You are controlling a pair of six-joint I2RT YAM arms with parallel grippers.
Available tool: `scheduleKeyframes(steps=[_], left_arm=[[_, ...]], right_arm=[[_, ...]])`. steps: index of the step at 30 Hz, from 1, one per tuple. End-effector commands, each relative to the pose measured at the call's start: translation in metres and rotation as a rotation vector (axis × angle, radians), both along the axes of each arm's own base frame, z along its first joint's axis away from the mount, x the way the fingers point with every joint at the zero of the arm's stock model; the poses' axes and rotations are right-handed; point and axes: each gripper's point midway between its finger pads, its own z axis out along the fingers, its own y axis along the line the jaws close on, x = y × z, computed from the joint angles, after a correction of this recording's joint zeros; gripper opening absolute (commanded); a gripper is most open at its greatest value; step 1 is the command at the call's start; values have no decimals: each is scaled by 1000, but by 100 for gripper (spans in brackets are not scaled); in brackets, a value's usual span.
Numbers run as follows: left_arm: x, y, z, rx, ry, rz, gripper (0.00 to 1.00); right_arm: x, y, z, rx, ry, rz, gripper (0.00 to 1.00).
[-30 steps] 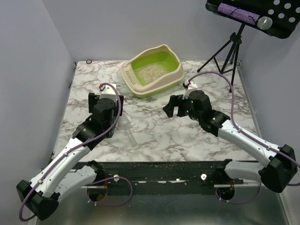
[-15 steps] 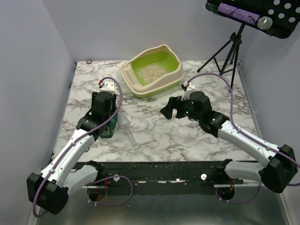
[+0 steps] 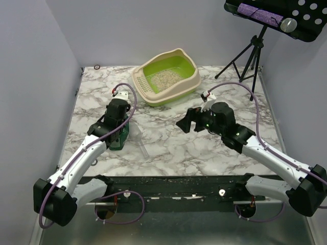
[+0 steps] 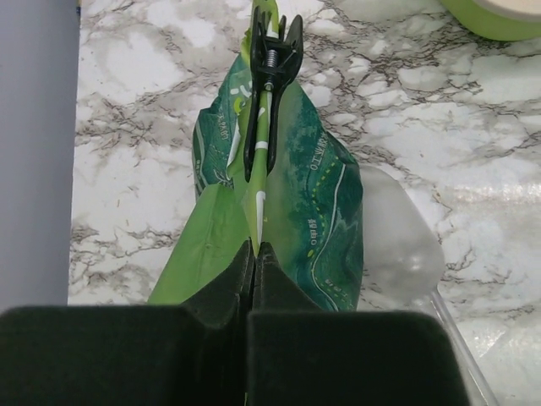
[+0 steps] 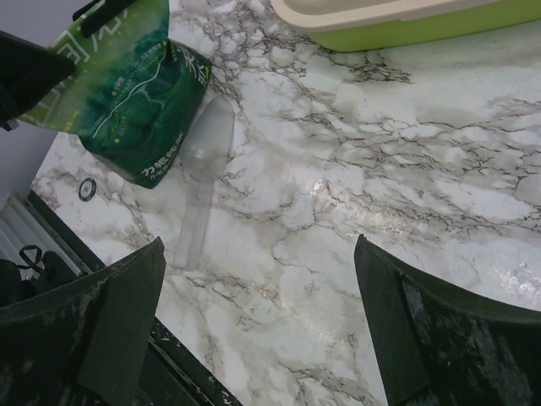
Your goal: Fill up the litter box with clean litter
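The litter box [image 3: 144, 84], lime green inside with a beige rim, sits at the back middle of the table. A patch of pale litter [image 3: 163, 78] lies in it. In the right wrist view its green wall [image 5: 397, 21] shows at the top. My left gripper [image 4: 255, 247] is shut on the folded top edge of a green printed bag [image 4: 321, 194], which stands upright at the left [image 3: 119, 140]. A black clip [image 4: 272, 59] pinches the same edge farther along. My right gripper [image 5: 258, 245] hangs open over bare marble, right of the bag [image 5: 127, 93].
A clear plastic scoop [image 3: 140, 140] lies flat just right of the bag, its bowl [image 4: 393, 237] against the bag's side. A black tripod [image 3: 250, 56] stands at the back right. A grey wall [image 4: 38, 152] runs close on the left. Small rings [image 3: 97, 67] [image 5: 86, 189] lie on the marble.
My left gripper has come in over the bag and shut on its top edge. The right arm has shifted slightly down and to the right, its jaws still open.
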Motion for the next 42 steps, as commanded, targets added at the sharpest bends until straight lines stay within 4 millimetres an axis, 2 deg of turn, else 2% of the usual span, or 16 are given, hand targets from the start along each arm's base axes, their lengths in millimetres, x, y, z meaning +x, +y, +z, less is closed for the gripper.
scheduleKeyframes(steps=[1,6,12,17,21,23,28,30,33,34,37,40,42], left_arm=[[-5,-28,0,-89,24,-157,0],[-16,-78,27,-233,-33,-440,0],[-40,-143,47,-438,10,-758,0],[-53,-178,58,-534,-9,-957,0],[-61,-212,78,-643,-39,-1103,0],[-63,-222,81,-637,-34,-1140,0],[-77,-229,83,-578,-1,-1223,0],[-81,-223,74,-525,21,-1223,0],[-84,-207,57,-444,60,-1187,0],[-84,-201,49,-418,78,-1167,2],[-79,-187,26,-344,93,-1107,27],[-63,-175,19,-300,56,-994,39],[-57,-170,19,-283,33,-954,45]], right_arm=[[-12,-7,2,-4,-11,8,100],[-16,-18,2,-26,-22,-15,100],[-17,-23,-2,-31,-17,-31,100],[-19,-28,-5,-34,-20,-46,100],[-20,-34,-4,-51,-37,-58,100],[-16,-44,-2,-75,-52,-104,100],[-18,-61,13,-103,-107,-150,100],[-21,-63,20,-103,-133,-136,100],[-27,-55,35,-91,-205,-45,100],[-28,-51,40,-84,-235,-18,100],[-38,-29,47,-54,-317,146,100],[-36,-10,50,-67,-410,266,100],[-32,1,44,-129,-435,351,100]])
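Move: In the left hand's shut fingers is the near end of the litter bag's folded top; the bag's middle lies some 4 cm ahead and 9 below, to be taken to the open table on the right. The scoop lies about 8 cm to this hand's right and 3 back, 17 below, the litter box roughly 27 ahead and 20 right, 14 below. From the right hand the bag is about 29 cm left and 8 ahead, 12 below. Dragging the litter bag by its pinched top, the left hand sweeps some 20 cm right and 8 back towards the open right hand, swinging about 60 degrees clockwise until its fingers point rightward; it then eases back left about 2 cm as the fingers part-open. The right hand draws right and back, rises about 4 cm and tips its fingers up, finally easing back left beside the clipped end. ##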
